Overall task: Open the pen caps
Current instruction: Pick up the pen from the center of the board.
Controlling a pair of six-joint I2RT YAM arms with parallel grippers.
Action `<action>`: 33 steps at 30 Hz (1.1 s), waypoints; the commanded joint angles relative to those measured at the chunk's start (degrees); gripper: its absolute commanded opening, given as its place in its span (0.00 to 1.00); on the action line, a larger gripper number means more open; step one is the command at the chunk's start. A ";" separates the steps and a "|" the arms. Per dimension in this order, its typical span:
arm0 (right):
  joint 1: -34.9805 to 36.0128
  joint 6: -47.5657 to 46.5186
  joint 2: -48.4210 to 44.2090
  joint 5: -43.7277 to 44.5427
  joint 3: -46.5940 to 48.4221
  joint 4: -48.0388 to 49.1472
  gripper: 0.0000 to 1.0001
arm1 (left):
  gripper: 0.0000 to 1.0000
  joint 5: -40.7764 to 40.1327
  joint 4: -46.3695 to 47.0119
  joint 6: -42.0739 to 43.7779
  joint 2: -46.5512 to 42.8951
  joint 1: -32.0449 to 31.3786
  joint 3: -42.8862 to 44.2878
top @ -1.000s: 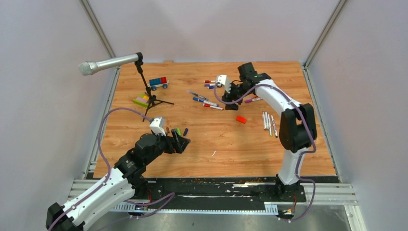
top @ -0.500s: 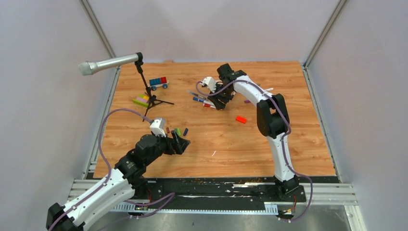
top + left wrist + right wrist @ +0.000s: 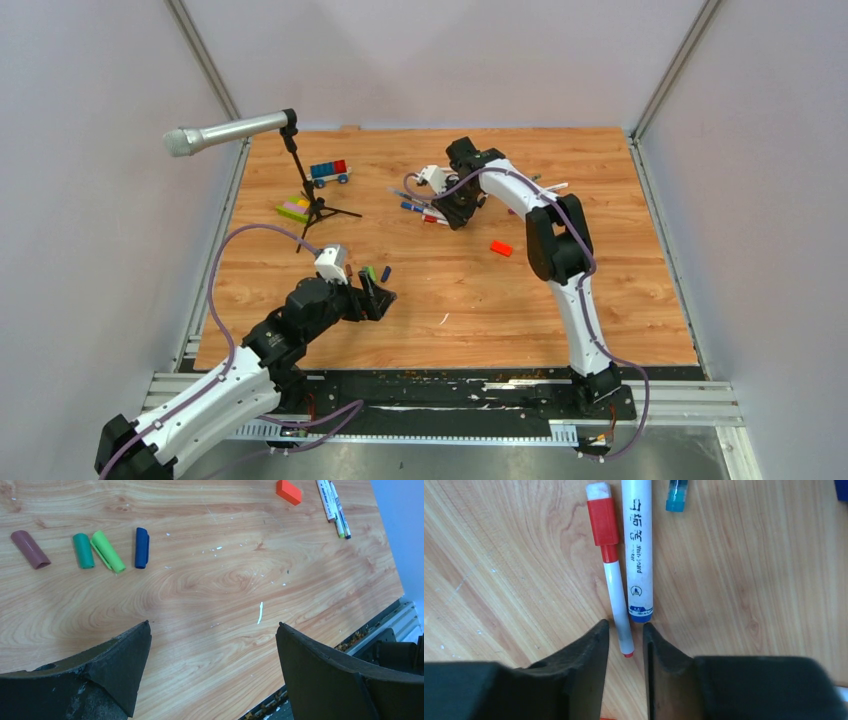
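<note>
Several loose pen caps lie in a row in the left wrist view: brown (image 3: 30, 549), dark green (image 3: 83, 550), light green (image 3: 107, 551) and blue (image 3: 142, 547). My left gripper (image 3: 212, 630) hangs wide open just short of them, with nothing between its fingers; from above it (image 3: 377, 296) sits near the table's front left. My right gripper (image 3: 625, 630) is low over the pens (image 3: 415, 208) at the middle back. Its jaws are narrow and straddle the tail of a thin pen (image 3: 616, 595) with a red cap (image 3: 602, 520). A small gap still shows beside the pen. A thicker white marker (image 3: 638, 555) lies alongside.
A grey microphone (image 3: 225, 130) on a black tripod (image 3: 310, 205) stands at the back left, with stacked toy bricks (image 3: 293, 209) and a toy car (image 3: 330, 172) nearby. An orange-red block (image 3: 501, 248) lies mid-table. More pens (image 3: 332, 505) lie to the right.
My right arm shifted a little left over the pen cluster in the middle and dropped low, its jaws narrowing around the red-capped pen's tail. The left arm barely moved.
</note>
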 commanded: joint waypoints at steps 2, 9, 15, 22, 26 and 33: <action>2.46 -0.50 1.73 3.23 1.29 -1.07 0.22 | 1.00 -0.64 2.64 0.41 0.00 0.32 -0.26; 5.29 -2.43 -1.54 6.13 -4.64 -0.47 0.00 | 1.00 -0.25 2.53 0.08 -0.56 0.33 0.00; 7.68 -0.86 -9.99 2.49 -13.61 0.03 0.00 | 1.00 1.92 4.73 -1.90 -2.58 0.33 0.01; 7.76 -2.75 -26.19 -9.45 -27.06 1.29 0.00 | 1.00 6.09 13.00 -8.83 -4.84 0.33 -1.53; 7.40 -3.94 -36.91 -16.50 -35.60 1.92 0.00 | 1.00 7.90 21.99 -15.12 -4.90 0.33 -3.79; 0.69 -6.79 -54.84 -33.35 -52.38 4.01 0.00 | 1.00 8.35 39.49 -25.45 0.21 0.30 -5.84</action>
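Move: The red pen I am about to grip lies at my right fingertips, its white tail already between them. Its middle is about 3 cm to the left, 1 cm ahead and barely below. Just beyond it the blue marker's middle is some 4 cm ahead and 6 cm left, with the teal pen about 7 cm ahead and 9 cm left. The red block is about 6 cm back and 8 cm right. From my left hand, the red pen lies roughly 24 cm ahead, 10 cm right and 10 cm below. I shut my right fingers on the red pen's white tail while easing a little left, then draw it back low over the board before lifting, about 21 cm back and 11 cm up in all, tilting my left side up. Late on, my left hand, still wide open, rises about 7 cm, drifts right and rolls some 30 degrees, left side down. ##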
